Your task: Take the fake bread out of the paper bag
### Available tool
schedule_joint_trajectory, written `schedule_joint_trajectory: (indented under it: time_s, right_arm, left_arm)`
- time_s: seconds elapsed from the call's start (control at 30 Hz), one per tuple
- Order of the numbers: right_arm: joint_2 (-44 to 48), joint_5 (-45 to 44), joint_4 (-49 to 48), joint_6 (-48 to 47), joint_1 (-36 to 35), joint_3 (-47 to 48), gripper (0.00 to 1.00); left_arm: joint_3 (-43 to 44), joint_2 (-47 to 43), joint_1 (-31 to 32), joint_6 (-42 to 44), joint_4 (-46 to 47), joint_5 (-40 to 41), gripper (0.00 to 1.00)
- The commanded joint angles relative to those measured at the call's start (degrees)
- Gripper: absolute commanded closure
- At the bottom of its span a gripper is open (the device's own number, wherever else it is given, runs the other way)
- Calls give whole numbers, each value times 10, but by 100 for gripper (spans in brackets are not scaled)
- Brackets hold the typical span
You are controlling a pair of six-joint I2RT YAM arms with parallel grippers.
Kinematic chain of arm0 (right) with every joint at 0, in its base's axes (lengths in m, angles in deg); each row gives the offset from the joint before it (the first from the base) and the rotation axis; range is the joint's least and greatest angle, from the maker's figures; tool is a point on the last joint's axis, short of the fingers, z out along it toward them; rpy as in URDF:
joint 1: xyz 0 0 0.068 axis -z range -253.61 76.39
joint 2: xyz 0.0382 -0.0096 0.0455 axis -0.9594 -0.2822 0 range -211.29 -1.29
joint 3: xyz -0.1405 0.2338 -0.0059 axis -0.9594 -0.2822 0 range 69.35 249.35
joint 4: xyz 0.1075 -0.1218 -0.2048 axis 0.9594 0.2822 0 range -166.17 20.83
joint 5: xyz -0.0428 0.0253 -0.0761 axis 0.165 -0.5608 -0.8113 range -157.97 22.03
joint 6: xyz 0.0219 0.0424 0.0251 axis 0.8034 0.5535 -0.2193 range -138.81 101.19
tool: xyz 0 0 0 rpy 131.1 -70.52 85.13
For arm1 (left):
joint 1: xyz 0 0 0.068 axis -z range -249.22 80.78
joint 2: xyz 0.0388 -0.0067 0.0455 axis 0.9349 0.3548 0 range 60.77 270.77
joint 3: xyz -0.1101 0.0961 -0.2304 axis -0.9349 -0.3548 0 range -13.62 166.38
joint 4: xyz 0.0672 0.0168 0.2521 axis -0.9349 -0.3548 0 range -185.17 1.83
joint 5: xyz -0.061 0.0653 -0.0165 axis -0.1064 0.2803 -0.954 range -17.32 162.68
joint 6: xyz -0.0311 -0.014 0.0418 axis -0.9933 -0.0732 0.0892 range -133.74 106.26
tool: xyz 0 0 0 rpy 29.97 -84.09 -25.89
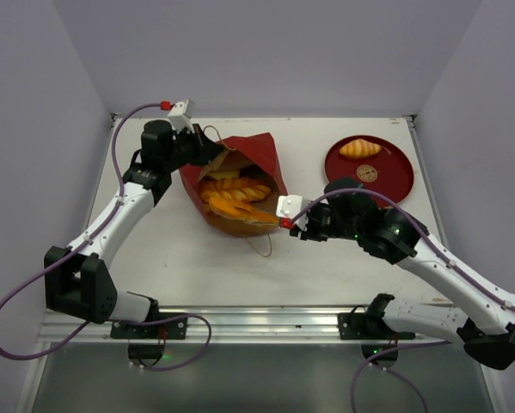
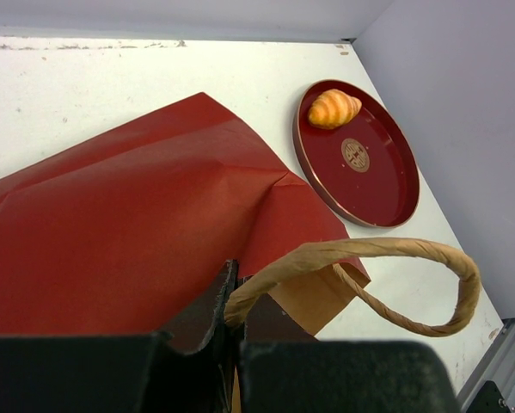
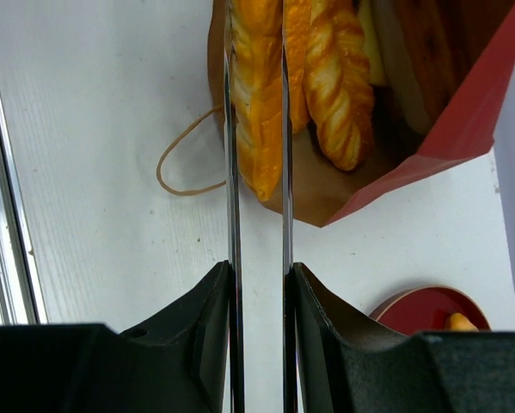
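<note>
The red paper bag (image 1: 259, 159) lies on its side on the table, its brown mouth facing the arms. Several golden pieces of fake bread (image 1: 233, 196) fill the opening. My left gripper (image 1: 209, 148) is at the bag's far rim, shut on the bag's looped brown handle (image 2: 386, 249) beside the red paper (image 2: 137, 224). My right gripper (image 1: 285, 217) reaches into the mouth. Its thin metal fingers (image 3: 229, 129) are closed on either side of a braided loaf (image 3: 257, 103), with a second loaf (image 3: 339, 86) beside it. One croissant (image 1: 360, 148) lies on the plate.
A round dark-red plate (image 1: 393, 179) sits at the back right, right of the bag. The bag's other handle (image 1: 261, 245) lies loose on the table by the mouth. Grey walls enclose the white table, and a metal rail runs along its near edge.
</note>
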Motion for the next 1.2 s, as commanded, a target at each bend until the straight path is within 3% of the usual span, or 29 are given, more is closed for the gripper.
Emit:
schedule_joint_trajectory:
  time_s: [0.0, 0.47, 0.8, 0.9, 1.0, 1.17]
  right_arm:
    - [28, 10, -1, 7, 8, 54, 100]
    - [80, -103, 41, -27, 64, 136, 100]
    - [71, -237, -48, -13, 129, 66, 100]
    - [39, -230, -69, -6, 220, 52, 100]
    - [-11, -128, -89, 7, 353, 47, 100]
    - [-85, -140, -136, -32, 446, 16, 100]
  left_arm:
    - [19, 4, -5, -4, -12, 5, 100]
    - [22, 4, -5, -1, -21, 10, 100]
    - [15, 1, -5, 2, -13, 4, 100]
    - [11, -4, -5, 7, -11, 5, 100]
    - [5, -9, -5, 17, -11, 7, 100]
    - [-3, -12, -5, 20, -2, 1, 100]
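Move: The right hand already holds a long bread in the tongs, some 14 cm left, 8 ahead and 11 below it. The red plate lies about 25 cm ahead, 22 right and 20 below; the croissant on it about 31 ahead, 19 right, 20 below. The bag's middle is roughly 18 cm ahead, 17 left, 14 below. From the left hand the plate lies about 45 cm right, 5 ahead and 22 below. Right hand lifts the tong-held bread about 10 cm, then swings right-forward and down towards the plate, turning clockwise. ##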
